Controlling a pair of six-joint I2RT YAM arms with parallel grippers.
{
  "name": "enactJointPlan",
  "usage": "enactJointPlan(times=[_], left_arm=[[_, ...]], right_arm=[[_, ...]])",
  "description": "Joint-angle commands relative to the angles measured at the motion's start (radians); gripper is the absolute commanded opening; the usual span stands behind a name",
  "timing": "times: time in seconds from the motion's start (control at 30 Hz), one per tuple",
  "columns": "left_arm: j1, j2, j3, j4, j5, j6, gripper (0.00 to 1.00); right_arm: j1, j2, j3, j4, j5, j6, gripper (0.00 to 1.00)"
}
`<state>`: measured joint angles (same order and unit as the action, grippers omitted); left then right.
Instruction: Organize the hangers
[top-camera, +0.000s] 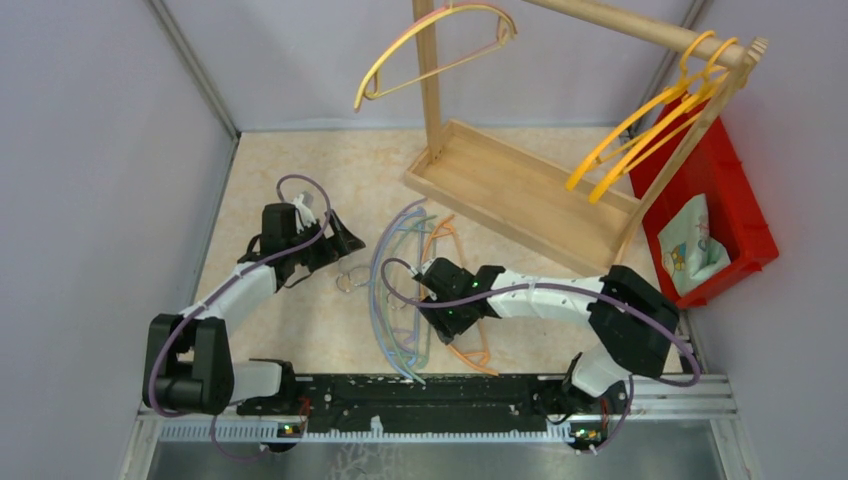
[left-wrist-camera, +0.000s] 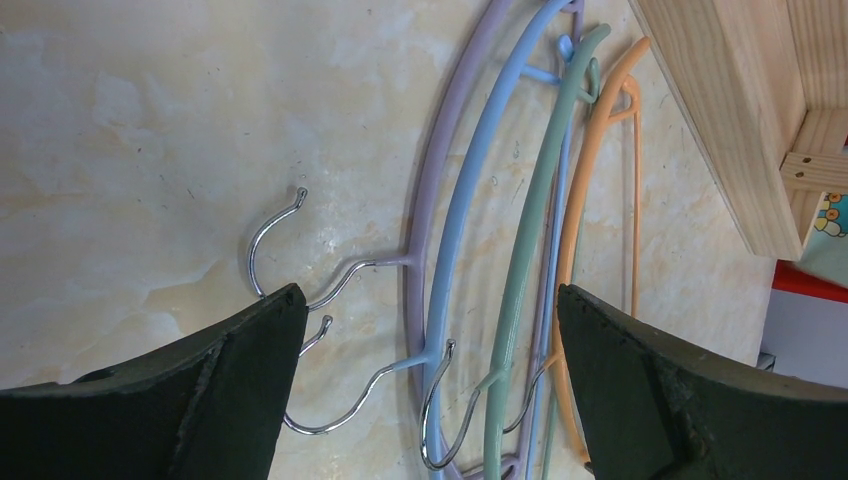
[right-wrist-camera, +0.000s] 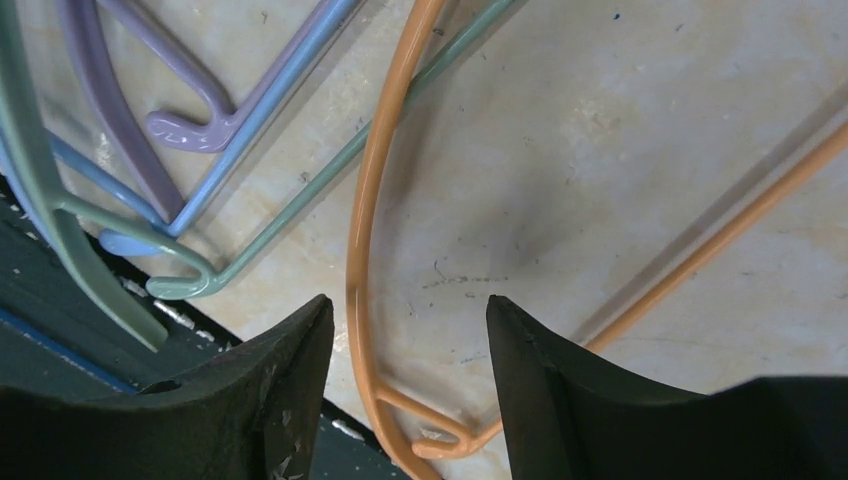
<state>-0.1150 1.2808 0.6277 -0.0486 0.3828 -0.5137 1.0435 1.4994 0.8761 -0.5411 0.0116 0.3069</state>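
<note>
Purple (top-camera: 378, 262), blue, green and orange (top-camera: 472, 357) hangers lie in a loose pile on the table between my arms. My left gripper (top-camera: 335, 240) hovers wide open over their metal hooks (left-wrist-camera: 270, 240), with the purple (left-wrist-camera: 415, 250), blue (left-wrist-camera: 460, 230), green (left-wrist-camera: 525, 260) and orange (left-wrist-camera: 575, 200) arms below it. Over the pile's near end, my right gripper (top-camera: 462, 330) is open. In the right wrist view the gripper (right-wrist-camera: 408, 310) straddles the orange hanger's (right-wrist-camera: 362, 230) curved end, which runs close beside one finger. Yellow hangers (top-camera: 430, 40) (top-camera: 640, 135) hang on the rack.
The wooden rack (top-camera: 520, 190) stands at the back right with its tray base on the table. A red bin (top-camera: 735, 215) holding a cloth sits right of it. The black base rail (right-wrist-camera: 60, 300) lies just in front of the hangers' near ends. Grey walls close in both sides.
</note>
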Motion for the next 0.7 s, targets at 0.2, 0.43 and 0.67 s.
enactJointPlan(times=[0.2,0.43,0.67], left_arm=[[0.007,-0.054,0.012,-0.041,-0.026,0.016,1.00],[0.008,-0.063,-0.001,-0.054,-0.027,0.011,1.00],[0.007,-0.067,0.003,-0.077,-0.044,0.032,1.00]], right_arm=[[0.011,0.074,-0.034,0.183,-0.010,-0.014,0.52],[0.011,0.090,-0.083,0.192,0.025,-0.015,0.41],[0.010,0.126,-0.086,0.200,-0.008,-0.026,0.14]])
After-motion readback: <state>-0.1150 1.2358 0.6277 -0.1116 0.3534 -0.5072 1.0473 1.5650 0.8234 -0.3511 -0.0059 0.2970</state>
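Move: The near part of the orange hanger's curved bar lies about 2 cm to the right hand's left, 1 cm ahead and 2 cm below its half-open fingers. The middle of the green hanger is some 7 cm left of this hand and 9 cm ahead, the blue hanger's some 11 cm left and 9 cm ahead, both about 3 cm lower. From the left hand, that orange bar lies roughly 16 cm back, 15 cm to the right and 7 cm down. The right hand sinks about 2 cm first, then slides some 2 cm left and slightly forward, low over the table, to bring the orange hanger's curved bar midway between fingers that still point steeply down. Meanwhile the fingers draw in from a bit over half open to about a quarter open, and by the end the tips pinch the bar from both sides, away from the green and blue hangers to the left. ##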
